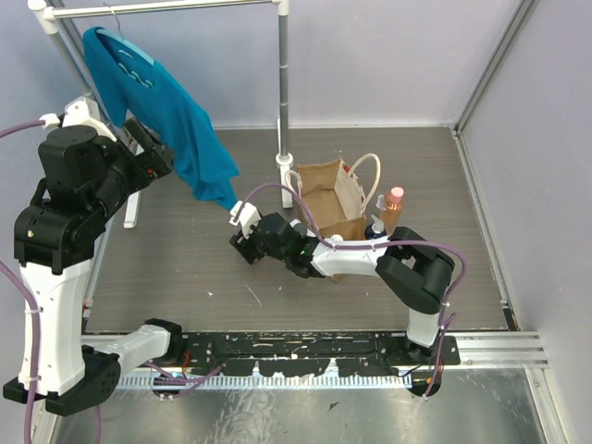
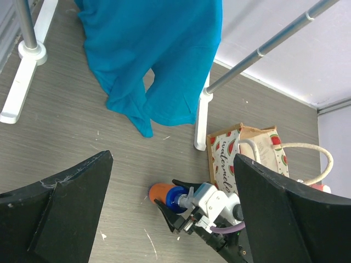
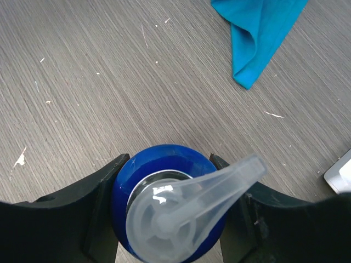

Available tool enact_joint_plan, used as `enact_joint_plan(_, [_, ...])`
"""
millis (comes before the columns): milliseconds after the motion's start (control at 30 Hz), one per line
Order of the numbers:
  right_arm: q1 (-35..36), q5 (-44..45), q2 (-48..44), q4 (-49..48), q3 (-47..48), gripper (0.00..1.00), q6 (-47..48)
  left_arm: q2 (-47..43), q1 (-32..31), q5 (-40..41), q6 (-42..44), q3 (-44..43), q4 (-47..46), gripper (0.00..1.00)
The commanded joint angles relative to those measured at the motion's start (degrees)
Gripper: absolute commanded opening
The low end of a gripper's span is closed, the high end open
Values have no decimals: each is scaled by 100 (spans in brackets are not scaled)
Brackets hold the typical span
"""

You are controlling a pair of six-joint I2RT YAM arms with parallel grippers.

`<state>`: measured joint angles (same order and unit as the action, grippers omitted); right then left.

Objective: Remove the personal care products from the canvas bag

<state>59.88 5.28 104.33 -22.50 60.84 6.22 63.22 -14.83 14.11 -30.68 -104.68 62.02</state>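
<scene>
My right gripper (image 3: 170, 211) is shut on an orange bottle with a blue band (image 3: 159, 164) and a clear pump top. Its black fingers (image 3: 60, 219) press the blue band from both sides. In the left wrist view the orange bottle (image 2: 163, 193) sits low over the table, left of the canvas bag (image 2: 241, 148). From above, the right gripper (image 1: 243, 242) reaches left of the tan canvas bag (image 1: 326, 199), which stands upright with pale cord handles. A pinkish bottle (image 1: 394, 207) stands at the bag's right side. My left gripper (image 2: 173, 159) hangs high at the left, open and holding nothing.
A teal-blue garment (image 1: 166, 111) hangs from a metal rack, its hem just left of the bag. The rack's upright post (image 1: 284, 83) and white foot (image 1: 285, 165) stand at the bag's left, by its back left corner. Walls close the table at the back and right.
</scene>
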Motion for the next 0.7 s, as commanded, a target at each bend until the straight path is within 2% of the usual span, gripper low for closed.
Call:
enact_joint_plan(0, [-3,-36,-160,-477,341,35,-156,23,12,-203,-17,91,-260,99])
enact_joint_plan(33, [-9,-50,-155,-441,341,38,-151,47,8,-243,-17,97,-264,98])
enact_joint_plan(100, [-4,-59,-159,-428,303,52,-164,95,14,-312,-19,55,-219,99])
enact_joint_plan(167, [-9,-10,-188,-435,280,72,-154,133,9,-334,-5,21,-197,99])
enact_joint_plan(233, [-5,62,-268,-425,287,97,-113,145,11,-328,8,-13,-184,98])
enact_joint_plan(467, [270,622,-1670,-711,210,100,554,-19,13,43,115,66,-279,98])
enact_joint_plan(567, [299,1134,-2213,83,798,100,462,30,9,17,121,56,-281,98])
enact_joint_plan(667, [282,1907,-2530,1386,1714,100,278,103,13,-93,183,60,-271,98])
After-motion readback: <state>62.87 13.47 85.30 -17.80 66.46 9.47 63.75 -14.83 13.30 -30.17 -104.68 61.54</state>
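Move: The orange bottle with the blue collar is already upright on the table between my right fingers, which hold it high up, so its middle lies about 4 cm straight below that hand. The white bottle stands some 12 cm to its right, level with it; the canvas bag is about 20 cm right and 11 cm farther out. From my left hand, the orange bottle lies roughly 14 cm right, 1 cm ahead and 33 cm down. My right hand stays at the orange bottle's collar while its fingers spread from their grip to fully open, letting go of the bottle. Then I lift that hand almost straight up, quickly gathering speed, about 19 cm clear of the pump top, the wrist tilting some 20 degrees so the fingertips come up. ##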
